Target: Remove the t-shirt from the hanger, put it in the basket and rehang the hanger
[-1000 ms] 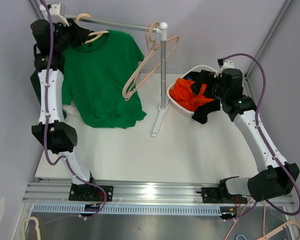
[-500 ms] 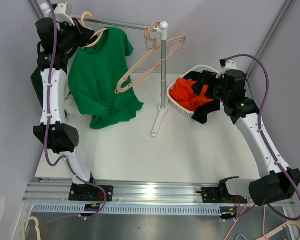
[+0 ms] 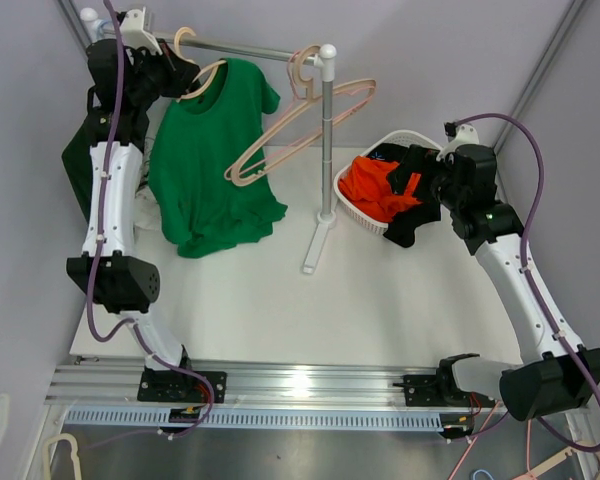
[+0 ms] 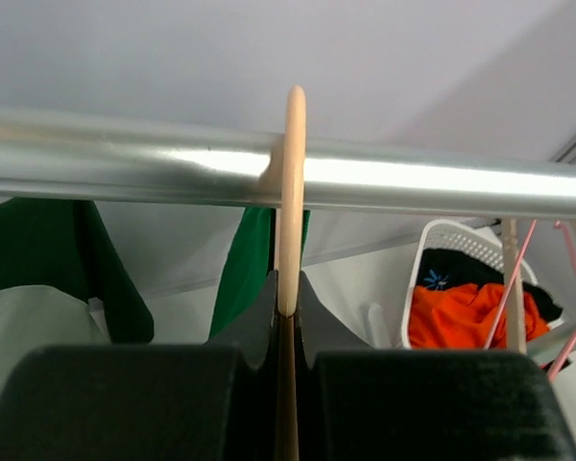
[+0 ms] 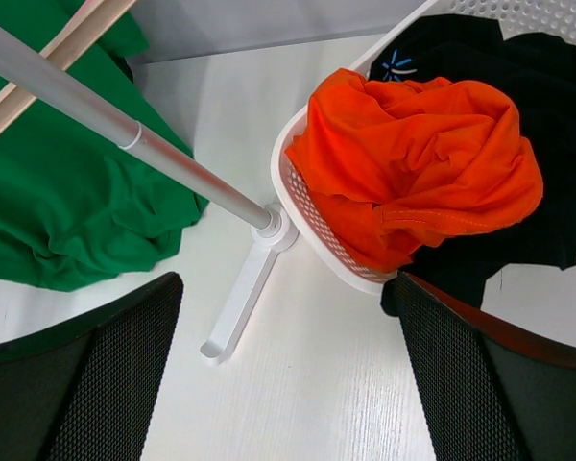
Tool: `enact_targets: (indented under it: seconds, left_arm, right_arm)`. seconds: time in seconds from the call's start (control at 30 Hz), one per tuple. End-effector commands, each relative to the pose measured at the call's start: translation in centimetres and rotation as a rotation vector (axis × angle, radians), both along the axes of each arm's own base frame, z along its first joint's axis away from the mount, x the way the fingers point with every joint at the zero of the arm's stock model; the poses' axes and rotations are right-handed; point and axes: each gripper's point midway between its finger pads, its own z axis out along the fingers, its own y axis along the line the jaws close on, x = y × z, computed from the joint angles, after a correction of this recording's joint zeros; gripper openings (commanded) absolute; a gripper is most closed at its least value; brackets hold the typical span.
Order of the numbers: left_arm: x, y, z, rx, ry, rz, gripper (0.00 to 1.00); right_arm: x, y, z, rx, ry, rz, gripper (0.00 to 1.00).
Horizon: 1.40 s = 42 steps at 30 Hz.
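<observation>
The green t-shirt [image 3: 215, 165] hangs on a beige hanger [image 3: 206, 74] hooked over the silver rail [image 3: 250, 47] at the back left; its hem bunches on the table. My left gripper [image 3: 183, 80] is shut on the hanger just below its hook. In the left wrist view the hook [image 4: 291, 173] crosses the rail [image 4: 413, 182], with the shirt [image 4: 254, 259] behind my left gripper [image 4: 288, 307]. My right gripper [image 3: 406, 195] is open and empty over the basket. In the right wrist view my right gripper [image 5: 288, 384] spans bare table, and the shirt [image 5: 67, 202] lies at the left.
Empty pink and beige hangers [image 3: 305, 120] swing out from the rail's right end, by the rack's post [image 3: 326, 150]. A white basket [image 3: 352, 205] holds orange [image 5: 422, 163] and black clothes. The post's foot [image 5: 235, 307] rests on the table. A dark green cloth [image 3: 80, 170] hangs behind the left arm.
My left gripper has shifted right along the rail with the hanger, and the shirt has turned and narrowed. The empty hangers' lower ends have swung slightly to the left. The right arm moved slightly.
</observation>
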Motion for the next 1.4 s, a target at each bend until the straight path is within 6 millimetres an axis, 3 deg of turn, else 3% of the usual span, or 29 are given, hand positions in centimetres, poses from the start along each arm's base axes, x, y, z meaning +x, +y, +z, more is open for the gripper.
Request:
enact_targets:
  seconds: [0.0,0.23,0.27,0.3,0.37,0.6,0.8,0.97,1.1,1.37]
  left_arm:
    - [-1.3,0.2,1.3,-0.117,0.018,0.066,0.01]
    - [-1.7,1.8,1.2,-0.148,0.056,0.222,0.01]
    - [-1.9,1.2,1.0,-0.154,0.074,0.257,0.01]
    - [-2.3,2.7,1.3,-0.162,0.071,0.377,0.01]
    - [-2.5,1.9,1.2,-0.131,0.058,0.364,0.01]
    - [-3.6,0.8,3.8,-0.139,-0.006,0.309,0.01]
    - [-4.3,0.9,8.7,-0.139,-0.163,0.310,0.01]
    - [-3.6,0.7,9.6,-0.136,-0.165,0.303,0.01]
    - [-4.3,0.3,10.8,-0.141,-0.191,0.279,0.01]
    - [-6.5,-0.4,10.7,-0.101,-0.165,0.281,0.01]
  right_arm:
    - [-0.7,-0.2,1.9,0.013,-0.055,0.009,0.96]
    - [-0.9,-0.3,2.2,0.025,-0.062,0.011,0.96]
    - [-0.9,-0.3,2.2,0.029,-0.061,0.011,0.96]
    - [-0.9,-0.2,2.2,0.032,-0.062,0.015,0.96]
    - [-1.0,-0.2,2.1,0.032,-0.059,0.014,0.96]
    - [-1.5,-0.2,2.2,0.030,-0.061,0.019,0.96]
    - [-2.0,-0.5,2.1,0.023,-0.059,0.018,0.96]
    - [-2.3,-0.5,1.6,0.031,-0.050,0.018,0.96]
    - [-2.4,-0.5,1.6,0.034,-0.050,0.015,0.96]
    - [-2.6,0.1,1.7,0.051,-0.047,0.030,0.96]
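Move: My left hand already grips the neck of the green t-shirt's hanger; the rail under its hook is about 3 cm ahead and 6 cm above. The green t-shirt hangs below, its middle roughly 4 cm right, 2 cm ahead and 25 cm down; the empty hangers are some 20 cm right, 3 cm nearer me and 3 cm lower. For my open right hand, that bit of rail is about 17 cm ahead, 43 cm left and 21 cm up. Keeping my left fingers shut on the hanger neck, I first swing the hanger some 15 degrees counter-clockwise while easing it back a couple of centimetres. Then I raise it in one quick hoist of about 5 cm, drawing slightly farther back, to lift the hook up off the rail. ##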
